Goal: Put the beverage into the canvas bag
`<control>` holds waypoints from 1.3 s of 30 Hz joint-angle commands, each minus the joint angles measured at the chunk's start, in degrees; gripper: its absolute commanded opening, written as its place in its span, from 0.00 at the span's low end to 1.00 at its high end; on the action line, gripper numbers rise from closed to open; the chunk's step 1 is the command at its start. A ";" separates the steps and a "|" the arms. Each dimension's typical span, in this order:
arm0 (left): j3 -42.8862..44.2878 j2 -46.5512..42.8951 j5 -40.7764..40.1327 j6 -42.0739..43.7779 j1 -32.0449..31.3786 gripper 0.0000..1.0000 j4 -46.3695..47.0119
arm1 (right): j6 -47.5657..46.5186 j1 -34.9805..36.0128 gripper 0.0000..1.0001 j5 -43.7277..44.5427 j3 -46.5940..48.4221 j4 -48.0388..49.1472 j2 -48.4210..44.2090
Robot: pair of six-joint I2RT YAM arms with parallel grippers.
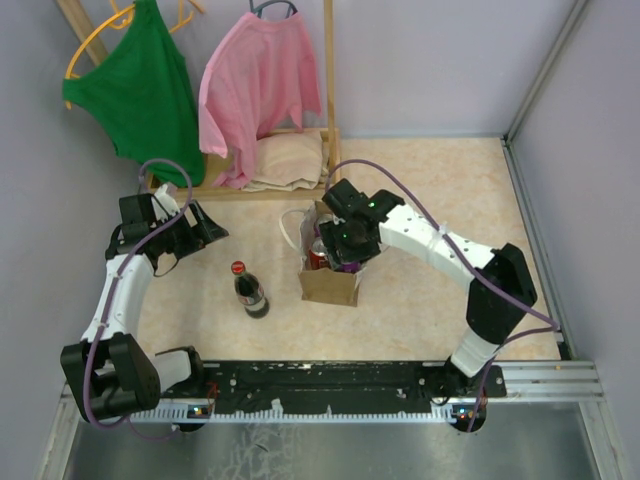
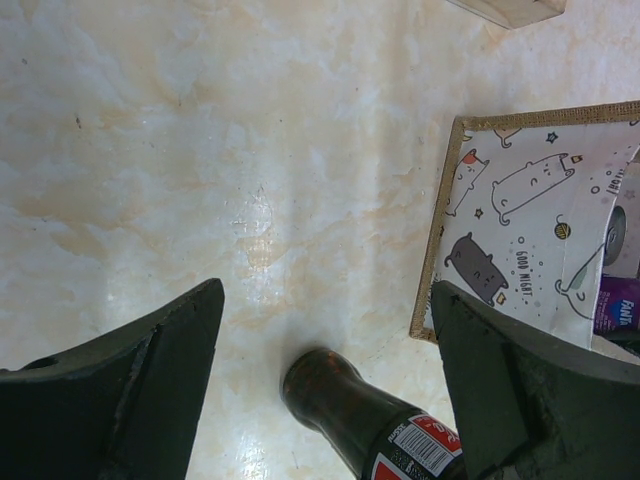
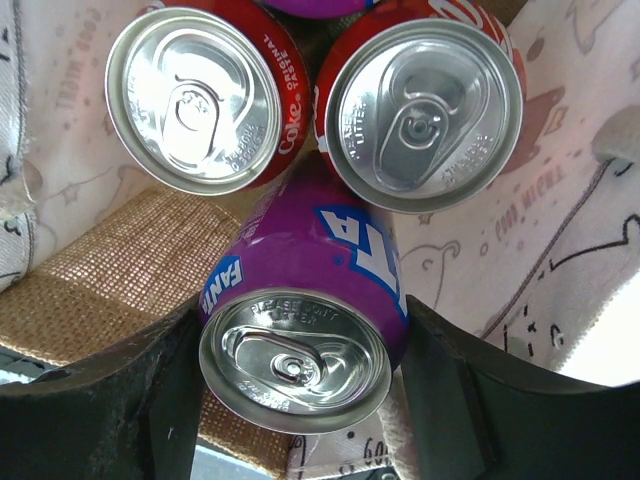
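Observation:
The tan canvas bag (image 1: 328, 285) stands upright mid-table, with a white cat-print lining (image 3: 560, 230) and a white rope handle (image 1: 290, 228). My right gripper (image 1: 340, 245) is down in the bag's mouth, shut on a purple Fanta can (image 3: 300, 330) with a finger on each side. The can is tilted. Two red Coke cans (image 3: 195, 100) (image 3: 420, 110) stand in the bag below it. A dark cola bottle (image 1: 250, 292) with a red cap stands left of the bag. My left gripper (image 1: 200, 225) is open and empty, and its wrist view shows the bottle (image 2: 360, 410) and the bag's edge (image 2: 520, 230).
A wooden clothes rack (image 1: 328, 70) at the back holds a green top (image 1: 145, 85) and a pink shirt (image 1: 260, 80). A folded beige cloth (image 1: 290, 160) lies on its base. Grey walls close in the table on the left, back and right.

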 commanded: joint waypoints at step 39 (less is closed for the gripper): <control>0.54 0.12 0.99 1.49 0.21 0.89 0.34 | -0.97 2.17 0.99 2.89 1.42 2.85 -1.69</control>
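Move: The right hand holds the purple Fanta can just inside the canvas bag; the free spot for it is almost straight below, about 1 cm to the left, with a standing can's middle there some 7 cm lower. At similar height, one Coke can stands about 5 cm left and 3 cm ahead, the other about 6 cm straight ahead, and the first Fanta can some 10 cm ahead and 4 cm left. From the left hand that spot lies roughly 28 cm right and 7 cm back. Still gripping the purple Fanta can, the right hand lowers it about 4 cm into the near right part of the canvas bag, easing some 1 cm left on the way, and holds it there briefly beside the two Coke cans. Then the fingers open wide and let go of the can, and the hand backs straight up about 3 cm with a slight drift forward, the fingers spread either side of the can's top. ##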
